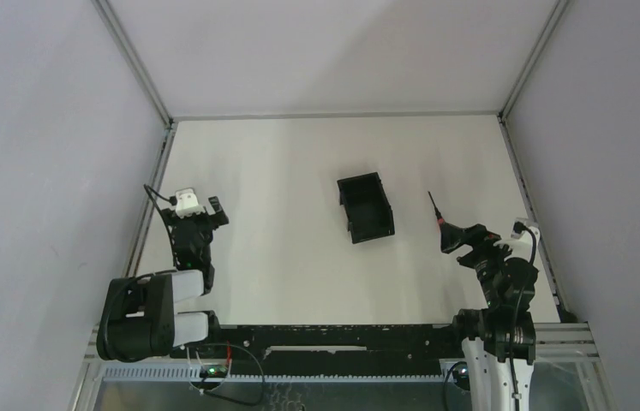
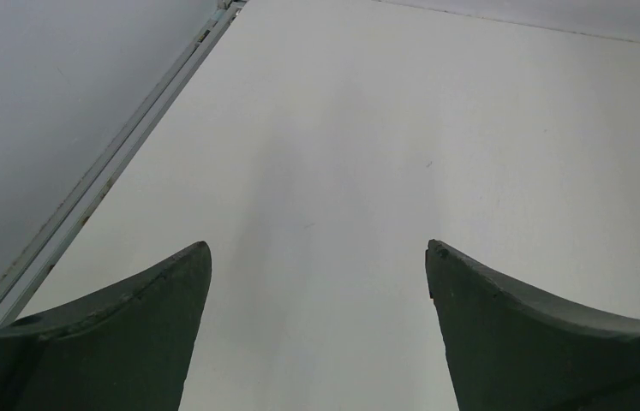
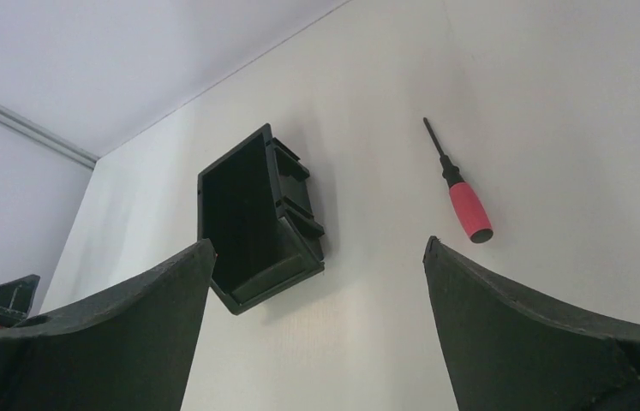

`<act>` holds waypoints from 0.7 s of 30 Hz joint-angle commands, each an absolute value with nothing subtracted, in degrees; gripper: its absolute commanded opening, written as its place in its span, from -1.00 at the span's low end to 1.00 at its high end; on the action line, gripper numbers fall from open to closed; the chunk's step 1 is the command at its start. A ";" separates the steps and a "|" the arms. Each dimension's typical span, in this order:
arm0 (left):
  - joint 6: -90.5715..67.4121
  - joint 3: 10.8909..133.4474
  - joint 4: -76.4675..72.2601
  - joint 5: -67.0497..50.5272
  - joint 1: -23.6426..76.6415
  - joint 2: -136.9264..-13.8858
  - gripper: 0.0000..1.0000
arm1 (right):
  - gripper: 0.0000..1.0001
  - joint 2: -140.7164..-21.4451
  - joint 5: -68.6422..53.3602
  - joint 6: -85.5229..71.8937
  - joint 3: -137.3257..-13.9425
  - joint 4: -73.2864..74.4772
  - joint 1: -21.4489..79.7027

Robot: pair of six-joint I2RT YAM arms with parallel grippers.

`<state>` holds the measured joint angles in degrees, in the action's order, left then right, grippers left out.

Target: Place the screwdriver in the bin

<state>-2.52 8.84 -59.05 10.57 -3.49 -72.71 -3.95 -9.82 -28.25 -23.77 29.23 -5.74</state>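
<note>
The screwdriver (image 1: 439,216), with a red handle and a thin dark shaft, lies on the white table right of the bin (image 1: 366,207). The black bin stands open side up at mid-table. In the right wrist view the screwdriver (image 3: 463,202) lies just beyond my right fingertip, handle toward me, and the bin (image 3: 256,218) sits ahead to the left, its low front side nearest. My right gripper (image 1: 470,238) is open and empty (image 3: 316,250), just short of the handle. My left gripper (image 1: 199,214) is open and empty (image 2: 318,248) over bare table at the left.
A metal rail (image 2: 102,180) runs along the table's left edge, close to my left gripper. Grey enclosure walls stand on the left, the right and the far side. The right edge rail (image 1: 529,201) is near the right arm.
</note>
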 commanded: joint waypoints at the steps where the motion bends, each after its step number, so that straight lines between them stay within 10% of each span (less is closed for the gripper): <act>1: -1.57 11.01 -60.82 10.99 -3.21 -72.16 1.00 | 0.99 -2.88 -6.40 -31.60 -24.14 29.93 -5.45; 11: -1.58 11.00 -60.81 11.03 -3.25 -72.16 1.00 | 0.96 -7.58 -11.04 -24.89 -31.52 23.49 -5.45; 21: -1.55 11.03 -60.74 11.03 -3.25 -72.15 1.00 | 0.94 -56.13 -7.27 -6.85 -72.86 46.81 -4.88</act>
<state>-2.52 8.84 -59.05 10.57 -3.49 -72.71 -40.32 -9.58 -16.05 -61.73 34.15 -5.50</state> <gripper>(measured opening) 0.996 0.963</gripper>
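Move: The screwdriver lies on the table about 22 cm ahead of the right hand, some 3 cm to its right and 18 cm below. The black bin stands about 21 cm left of the screwdriver and roughly level with it in reach, so from the right hand some 21 cm ahead, 18 cm left and 17 cm below. From the left hand the screwdriver is about 8 cm ahead, 65 cm right and 10 cm below. After barely a centimetre of shift to the right and a brief pause, the right arm lifts its empty gripper up fast, about 14 cm, carrying it higher above the table and away from the screwdriver, and late in the climb it swings forward some 5 cm. The wrist rolls about 10 degrees, its left side dipping so the hand comes nearer to level, while the fingers stay wide open and touch nothing. ##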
